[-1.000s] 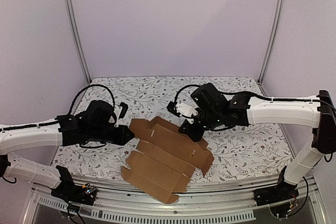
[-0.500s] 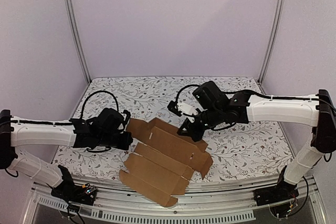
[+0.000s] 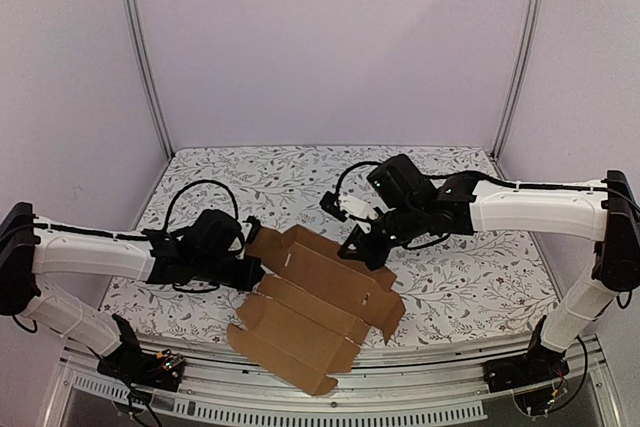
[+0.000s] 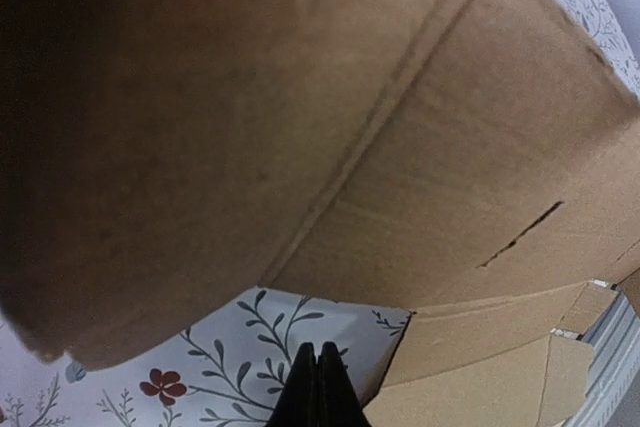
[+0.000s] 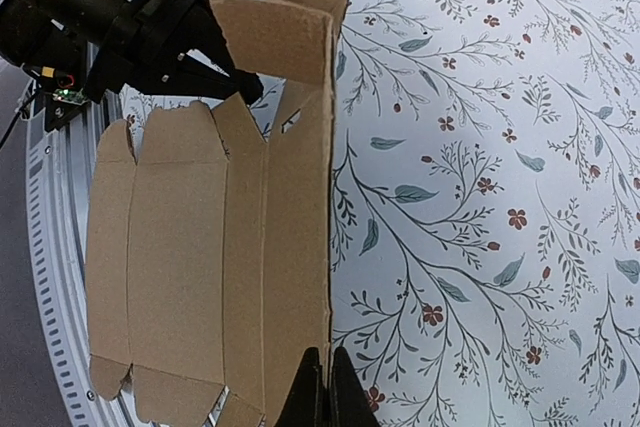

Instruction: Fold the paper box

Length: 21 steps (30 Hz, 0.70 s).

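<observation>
The paper box [image 3: 320,295] is a flat brown die-cut sheet lying in the middle of the table, its near flaps reaching the front edge. My right gripper [image 3: 366,249] is at the sheet's far edge; in the right wrist view it [image 5: 325,387] is shut on that edge of the paper box [image 5: 200,247], whose far-end flap [image 5: 270,37] stands up. My left gripper [image 3: 256,271] is at the sheet's left end. In the left wrist view it [image 4: 317,387] is shut with nothing between the fingers, low over the cloth beneath a raised part of the paper box [image 4: 400,147].
A floral cloth [image 3: 450,287] covers the table. A metal rail [image 3: 300,402] runs along the front edge, and frame posts [image 3: 140,47] [image 3: 520,47] stand at the back corners. The left arm's black wrist [image 5: 130,27] shows beyond the sheet in the right wrist view.
My left arm has moved down at the sheet's left end and its jaws have closed. The right gripper has kept its hold in nearly the same place.
</observation>
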Motion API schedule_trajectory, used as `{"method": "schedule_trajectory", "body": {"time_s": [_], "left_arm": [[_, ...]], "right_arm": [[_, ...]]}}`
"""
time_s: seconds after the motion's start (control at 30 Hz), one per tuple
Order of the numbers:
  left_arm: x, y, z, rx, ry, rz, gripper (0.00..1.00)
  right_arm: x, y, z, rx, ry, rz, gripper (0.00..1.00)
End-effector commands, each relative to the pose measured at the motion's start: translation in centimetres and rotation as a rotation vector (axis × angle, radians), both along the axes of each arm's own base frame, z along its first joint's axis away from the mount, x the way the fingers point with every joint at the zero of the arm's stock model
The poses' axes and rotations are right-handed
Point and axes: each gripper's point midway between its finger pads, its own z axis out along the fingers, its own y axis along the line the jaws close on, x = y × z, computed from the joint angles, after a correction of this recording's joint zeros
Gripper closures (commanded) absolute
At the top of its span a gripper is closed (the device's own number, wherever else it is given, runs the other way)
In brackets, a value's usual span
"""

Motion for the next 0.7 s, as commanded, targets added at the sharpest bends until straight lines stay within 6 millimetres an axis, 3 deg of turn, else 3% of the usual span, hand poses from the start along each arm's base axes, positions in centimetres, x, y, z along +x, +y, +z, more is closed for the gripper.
{"method": "schedule_trajectory", "body": {"time_s": [0.0,0.23,0.67], "left_arm": [[-1.3,-1.9,0.1,-0.070,0.052,-0.074,1.00],[-2.5,-4.0,0.2,-0.057,0.078,-0.133,1.00],[-3.4,-6.9,-2.1,-0.020,0.117,-0.164,1.00]], "right_arm": [[1.3,-0.3,0.2,-0.015,-0.019,-0.063,1.00],[2.2,-0.5,-0.3,-0.038,-0.029,-0.114,1.00],[2.0,-1.1,-1.0,-0.060,-0.031,-0.139,1.00]]}}
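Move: The small end flap, standing up at the left end of the box's narrow strip, is just beside the left fingertips, some 2 cm to their right and 1 cm back. From that hand the slotted wall panel's middle is about 12 cm right and 2 cm ahead, and the large lower panel's is 6 cm right, 9 cm back and some 3 cm below. From the right hand, which still pinches the wall's top edge, the flap lies roughly 18 cm left, 2 cm back and 8 cm below. With its shut fingertips the left hand pushes the small end flap inward, going to the right and about half as far back, roughly 6 cm, and dipping only near the end as it turns some 10 degrees clockwise. The right hand keeps its pinch on the wall's upper edge and eases a couple of centimetres forward, right and down. ##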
